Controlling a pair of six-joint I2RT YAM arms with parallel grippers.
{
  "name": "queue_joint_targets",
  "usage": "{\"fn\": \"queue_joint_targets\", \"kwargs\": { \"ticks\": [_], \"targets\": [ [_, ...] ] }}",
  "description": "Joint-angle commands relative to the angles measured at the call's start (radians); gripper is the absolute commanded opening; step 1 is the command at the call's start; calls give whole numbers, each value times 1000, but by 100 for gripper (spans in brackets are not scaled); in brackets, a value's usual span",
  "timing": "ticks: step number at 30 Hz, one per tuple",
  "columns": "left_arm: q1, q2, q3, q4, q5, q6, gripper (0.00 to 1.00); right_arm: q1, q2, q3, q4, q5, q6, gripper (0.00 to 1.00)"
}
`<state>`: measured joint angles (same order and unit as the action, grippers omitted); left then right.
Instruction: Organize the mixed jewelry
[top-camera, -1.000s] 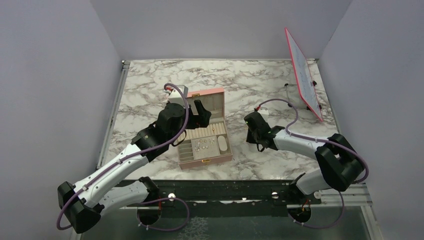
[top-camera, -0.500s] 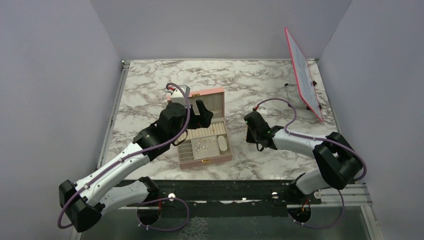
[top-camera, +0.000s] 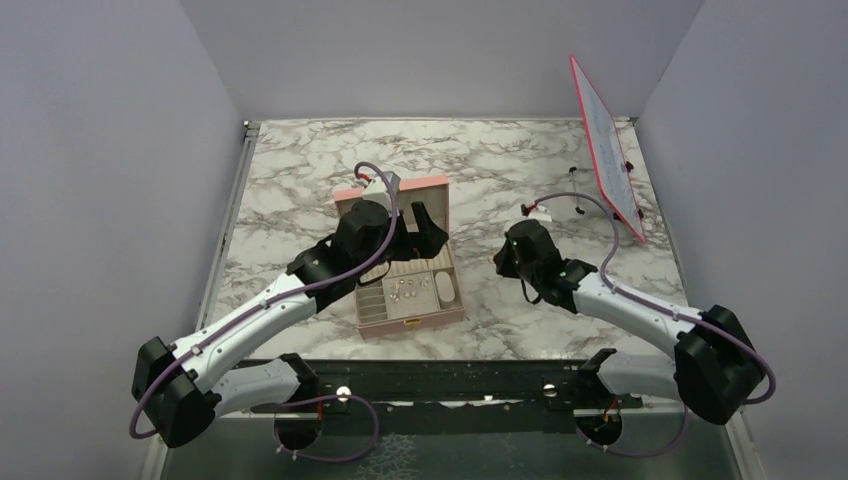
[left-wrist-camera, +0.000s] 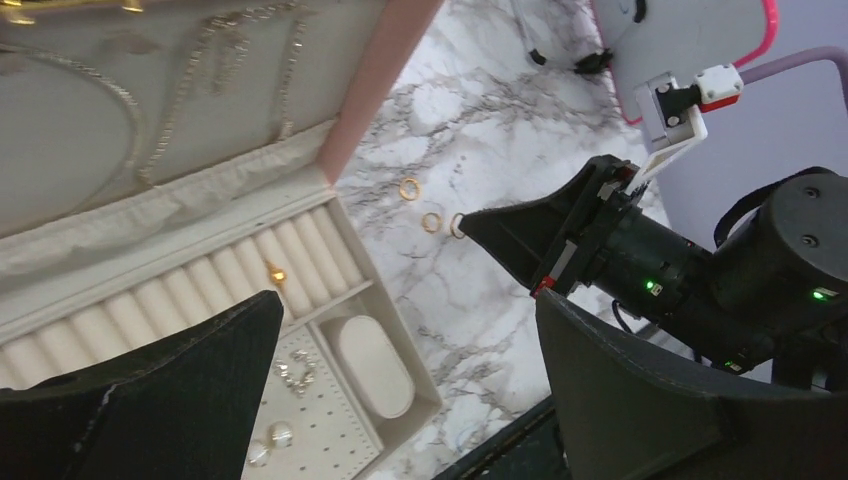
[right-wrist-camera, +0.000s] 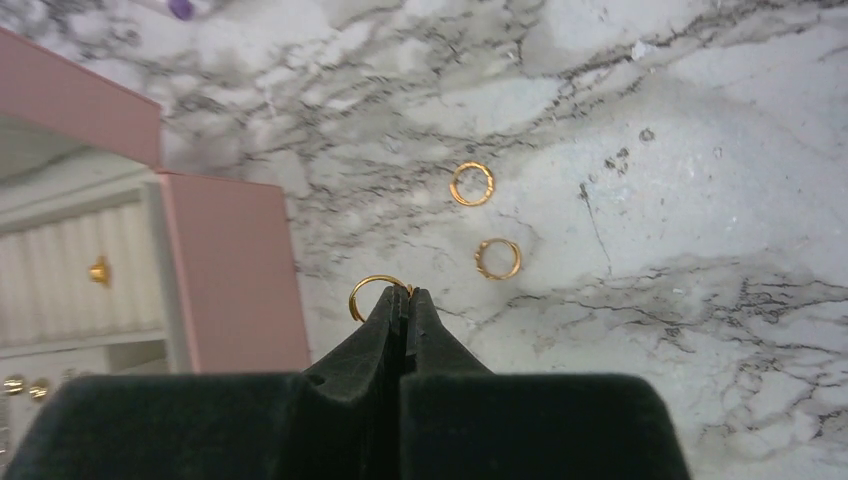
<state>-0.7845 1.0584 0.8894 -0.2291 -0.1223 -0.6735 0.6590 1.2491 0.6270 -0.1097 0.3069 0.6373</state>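
The mixed jewelry lies partly on the marble and partly in the pink box (top-camera: 442, 316). In the right wrist view my right gripper (right-wrist-camera: 405, 293) is shut, its tips pinching a thin gold ring (right-wrist-camera: 372, 290) just right of the box wall (right-wrist-camera: 235, 270). Two more gold rings (right-wrist-camera: 471, 184) (right-wrist-camera: 497, 258) lie loose beyond it. My left gripper (left-wrist-camera: 410, 400) hangs open above the box, nothing between its fingers. Below it, a gold ring (left-wrist-camera: 275, 272) sits in the ring rolls and small earrings (left-wrist-camera: 290, 372) rest on the perforated pad.
Necklaces (left-wrist-camera: 200, 60) hang in the box's raised lid. A pale oval pad (left-wrist-camera: 372, 365) fills the box's corner compartment. A pink-edged board (top-camera: 605, 145) leans against the back right wall. The left gripper is over the box's right side, the right one over the marble beside it.
My right gripper closed on the gold ring beside the box. The left arm swung right over the box and its jaws spread a little wider.
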Motion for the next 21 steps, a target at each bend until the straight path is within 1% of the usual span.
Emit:
{"fn": "queue_joint_targets", "kwargs": {
  "ticks": [1, 2, 3, 7, 11, 15, 18, 21],
  "targets": [
    [2, 59, -25, 150, 174, -102, 98, -5, -98, -20, 63, -55, 32, 1],
    [2, 75, -31, 176, 199, -119, 97, -6, -121, -22, 71, -73, 40, 1],
    [2, 92, -36, 205, 220, -137, 95, -6, -143, -26, 81, -94, 51, 1],
    [0, 144, -66, 329, 279, -193, 75, -6, -219, -43, 139, -183, 92, 1],
    [0, 190, -81, 420, 299, -225, 65, -6, -270, -49, 174, -249, 120, 1],
    [-2, 227, -86, 473, 321, -236, 52, -6, -301, -41, 184, -290, 131, 1],
    [-2, 243, -89, 510, 339, -240, 47, -5, -310, -35, 188, -299, 133, 1],
    [-2, 256, -83, 520, 348, -238, 46, -6, -310, -30, 186, -329, 134, 1]
  ]
}}
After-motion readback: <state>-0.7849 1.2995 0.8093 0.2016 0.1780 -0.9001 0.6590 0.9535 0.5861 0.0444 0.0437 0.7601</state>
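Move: The ring, still pinched in the right fingertips, lies about 15 cm to the left hand's right, 3 cm ahead and 15 cm below. The box tray is some 5 cm left of the left hand, level with it fore and aft, 18 cm below. The right hand's goal, the open left gripper, is 15 cm to its left, 3 cm back, 15 cm higher; two loose rings lie 3 cm ahead, 3 cm right, 6 cm below. Right lifts the pinched ring 11 cm, drifting left and rolling, while left reaches 8 cm right towards it, half closing. ##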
